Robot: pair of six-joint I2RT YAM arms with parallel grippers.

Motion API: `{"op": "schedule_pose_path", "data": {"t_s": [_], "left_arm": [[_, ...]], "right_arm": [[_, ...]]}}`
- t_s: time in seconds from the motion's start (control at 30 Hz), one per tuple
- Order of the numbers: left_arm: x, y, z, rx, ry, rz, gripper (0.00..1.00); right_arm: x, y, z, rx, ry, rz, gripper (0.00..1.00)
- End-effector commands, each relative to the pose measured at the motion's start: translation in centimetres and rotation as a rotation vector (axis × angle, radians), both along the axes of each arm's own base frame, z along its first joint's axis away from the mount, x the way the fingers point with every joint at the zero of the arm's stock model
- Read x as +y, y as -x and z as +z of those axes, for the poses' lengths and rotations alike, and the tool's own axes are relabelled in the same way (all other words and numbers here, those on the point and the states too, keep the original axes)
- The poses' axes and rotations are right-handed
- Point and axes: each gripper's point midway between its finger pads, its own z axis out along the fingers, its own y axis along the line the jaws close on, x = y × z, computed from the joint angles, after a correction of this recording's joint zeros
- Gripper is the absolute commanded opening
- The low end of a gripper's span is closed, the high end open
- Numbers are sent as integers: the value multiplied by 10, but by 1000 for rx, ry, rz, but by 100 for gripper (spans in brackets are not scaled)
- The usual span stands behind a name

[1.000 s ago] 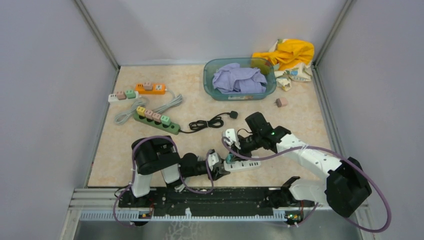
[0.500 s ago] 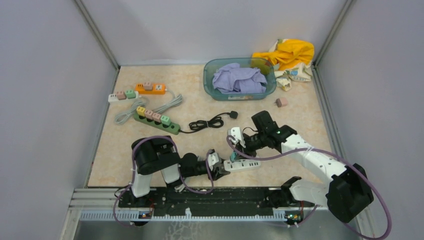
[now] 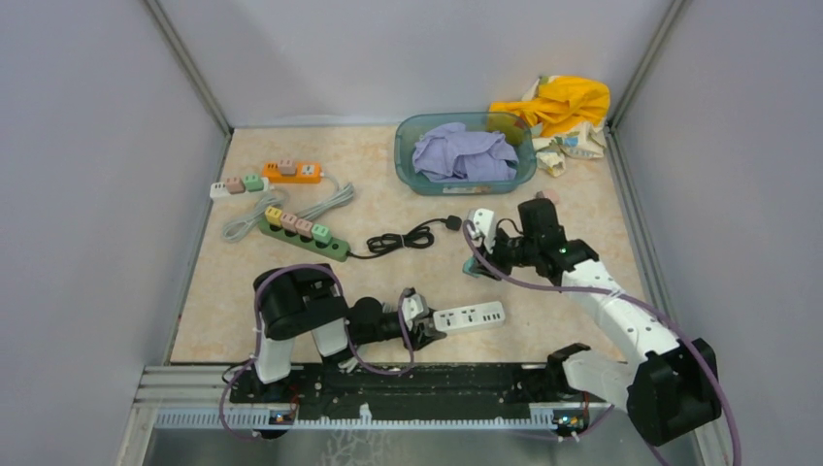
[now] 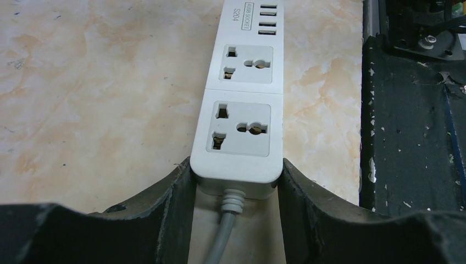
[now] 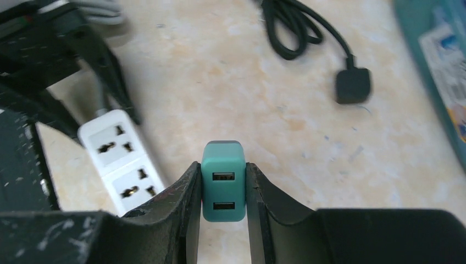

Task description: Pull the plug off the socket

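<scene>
The white socket strip (image 3: 471, 316) lies flat near the table's front edge, and both of its sockets (image 4: 242, 110) show bare. My left gripper (image 4: 236, 165) is shut on the strip's cable end, one finger against each side, with the grey cable running back between them. The teal plug (image 5: 223, 187), a small block with two USB ports, is clamped between my right gripper's (image 5: 223, 179) fingers. It hangs above the tabletop, apart from the strip (image 5: 118, 159). In the top view the right gripper (image 3: 476, 262) holds the plug (image 3: 472, 269) mid-table, beyond the strip.
A coiled black cable (image 3: 412, 237) lies just left of the right gripper. Green (image 3: 304, 233), orange (image 3: 291, 172) and small white (image 3: 238, 184) strips with plugs sit far left. A teal basin (image 3: 403, 155) of cloth, yellow cloth (image 3: 558, 102) and a pink plug (image 3: 546, 198) are at the back right.
My right gripper has lifted the teal plug out of the white strip and carried it away toward the far right. The left gripper has stayed on the strip's end.
</scene>
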Motion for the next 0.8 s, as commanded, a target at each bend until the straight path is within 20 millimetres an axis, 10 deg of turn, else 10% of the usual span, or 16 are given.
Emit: {"op": "schedule_pose_path", "data": {"t_s": [0.0,0.23,0.77], "left_arm": [[4,-5,22,23,100,54,57],[4,-11,32,52,76,94,89],[1,-17,85,102,-56,123,96]], "right_arm": [[-26,-51,31,-96,-61,-278,0],[-61,-75,40,-40,-162,-499,1],[-108,-117,58,163,-403,-680,2]]}}
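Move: The right hand already holds the teal plug clear of the socket; the pink plug, with bare table on its near side, lies some 28 cm ahead and 23 cm to the right, about 12 cm lower. The black plug is roughly 21 cm ahead and 5 cm left of that hand, and the white socket about 6 cm back and 3 cm left, both also 12 cm down. The left hand still clasps the socket's cord end, its middle about 9 cm right and 2 cm ahead, level with the hand. The right hand carries the teal plug out to the right and forward towards the pink plug, some 11 cm across and 9 cm out, swinging about 40 degrees clockwise and rising slightly before starting to sink, its grip kept throughout. Meanwhile the left hand spreads its fingers nearly all the way, lets go of the socket's cord end and lifts about 8 cm straight off it, with a slight drift forward. ##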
